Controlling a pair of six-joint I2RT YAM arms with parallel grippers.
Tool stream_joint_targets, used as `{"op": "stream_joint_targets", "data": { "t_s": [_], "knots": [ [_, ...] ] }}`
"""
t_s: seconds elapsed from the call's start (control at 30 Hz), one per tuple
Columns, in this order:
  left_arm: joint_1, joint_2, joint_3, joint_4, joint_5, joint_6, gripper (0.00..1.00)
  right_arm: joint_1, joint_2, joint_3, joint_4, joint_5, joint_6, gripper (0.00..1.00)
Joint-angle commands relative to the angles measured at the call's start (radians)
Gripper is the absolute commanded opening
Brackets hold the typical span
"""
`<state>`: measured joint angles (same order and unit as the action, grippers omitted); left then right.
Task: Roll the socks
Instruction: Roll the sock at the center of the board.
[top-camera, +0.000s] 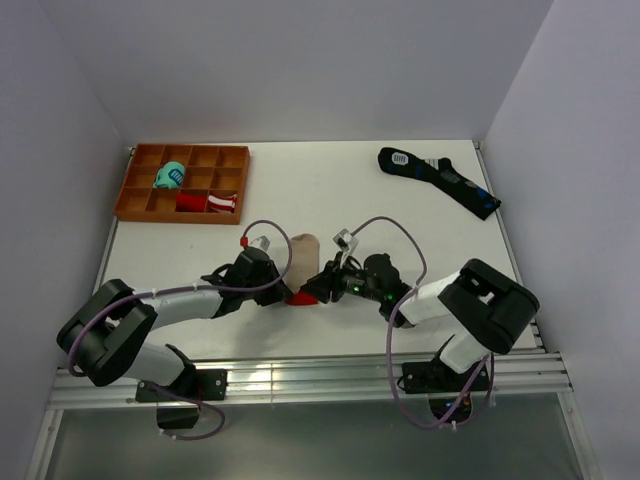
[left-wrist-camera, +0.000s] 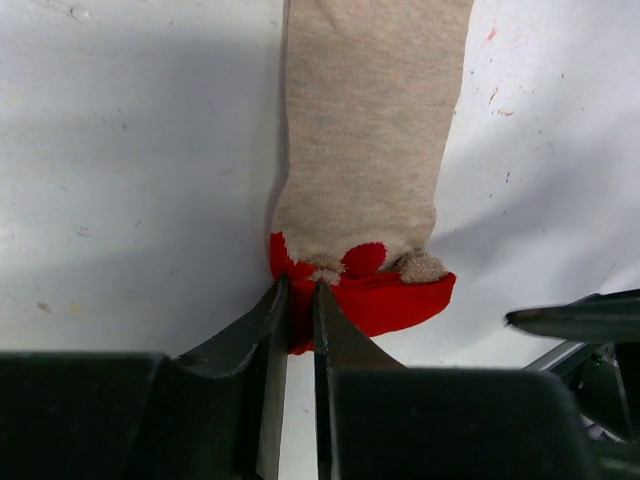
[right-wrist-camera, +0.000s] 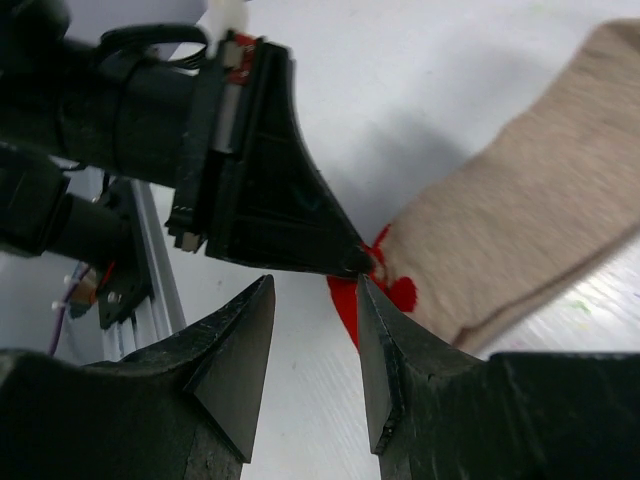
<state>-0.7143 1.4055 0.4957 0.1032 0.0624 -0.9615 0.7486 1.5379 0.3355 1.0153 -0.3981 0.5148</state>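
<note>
The socks (top-camera: 303, 254) lie flat on the white table as a beige strip, the red end (top-camera: 300, 297) nearest the arms. In the left wrist view the beige fabric (left-wrist-camera: 370, 130) runs away from me and the red end (left-wrist-camera: 395, 298) sits at my fingertips. My left gripper (left-wrist-camera: 300, 287) is shut on the left corner of that red end, with red cloth pinched between the jaws. My right gripper (right-wrist-camera: 315, 282) stands open just right of the red end (right-wrist-camera: 345, 300), close to the left fingertips, with the edge of the red end showing between its jaws, not gripped. From above, both grippers (top-camera: 283, 290) (top-camera: 322, 286) meet at the red end.
An orange compartment tray (top-camera: 135, 196) at the back left holds a teal bundle (top-camera: 170, 177) and a red-and-white bundle (top-camera: 208, 202). A long black sock (top-camera: 440, 180) lies at the back right. The metal rail (top-camera: 300, 375) marks the table's near edge.
</note>
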Motion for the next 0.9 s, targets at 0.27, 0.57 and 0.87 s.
{"op": "stream_joint_targets", "data": {
  "t_s": [0.27,0.57,0.87],
  "knots": [
    [0.018,0.033,0.012,-0.172,0.065,0.046,0.03,0.043,0.178,-0.027,0.275,0.021,-0.036,0.46],
    [0.029,0.036,0.027,-0.178,0.086,0.044,0.04,0.046,0.245,-0.088,0.384,0.045,-0.015,0.46],
    [0.035,0.058,0.024,-0.165,0.108,0.041,0.04,0.080,0.166,-0.090,0.295,0.096,-0.070,0.46]
  ]
}}
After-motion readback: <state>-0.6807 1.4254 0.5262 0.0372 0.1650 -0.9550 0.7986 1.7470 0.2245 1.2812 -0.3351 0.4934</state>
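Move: The sock's red cuff lies about 3 cm to the right hand's left, 2 cm back and 7 cm below it; its right corner is almost straight below the open fingers. The beige foot stretches away, its middle some 7 cm ahead, 3 cm left and 8 cm below the right hand. The left hand already pinches the cuff's left corner, with the cuff's middle about 3 cm to that hand's right, level ahead and in height. The right hand, fingers staying about half open, sinks some 6 cm towards the free right corner of the red cuff while easing back about 2 cm, edging left at first and then a little to the right, and lifts again by under a centimetre at the end, leaving its fingertips close around that corner. Meanwhile the left hand keeps its pinch on the left corner low over the board and draws it back about 1 cm, its fingers tipping slightly steeper. ##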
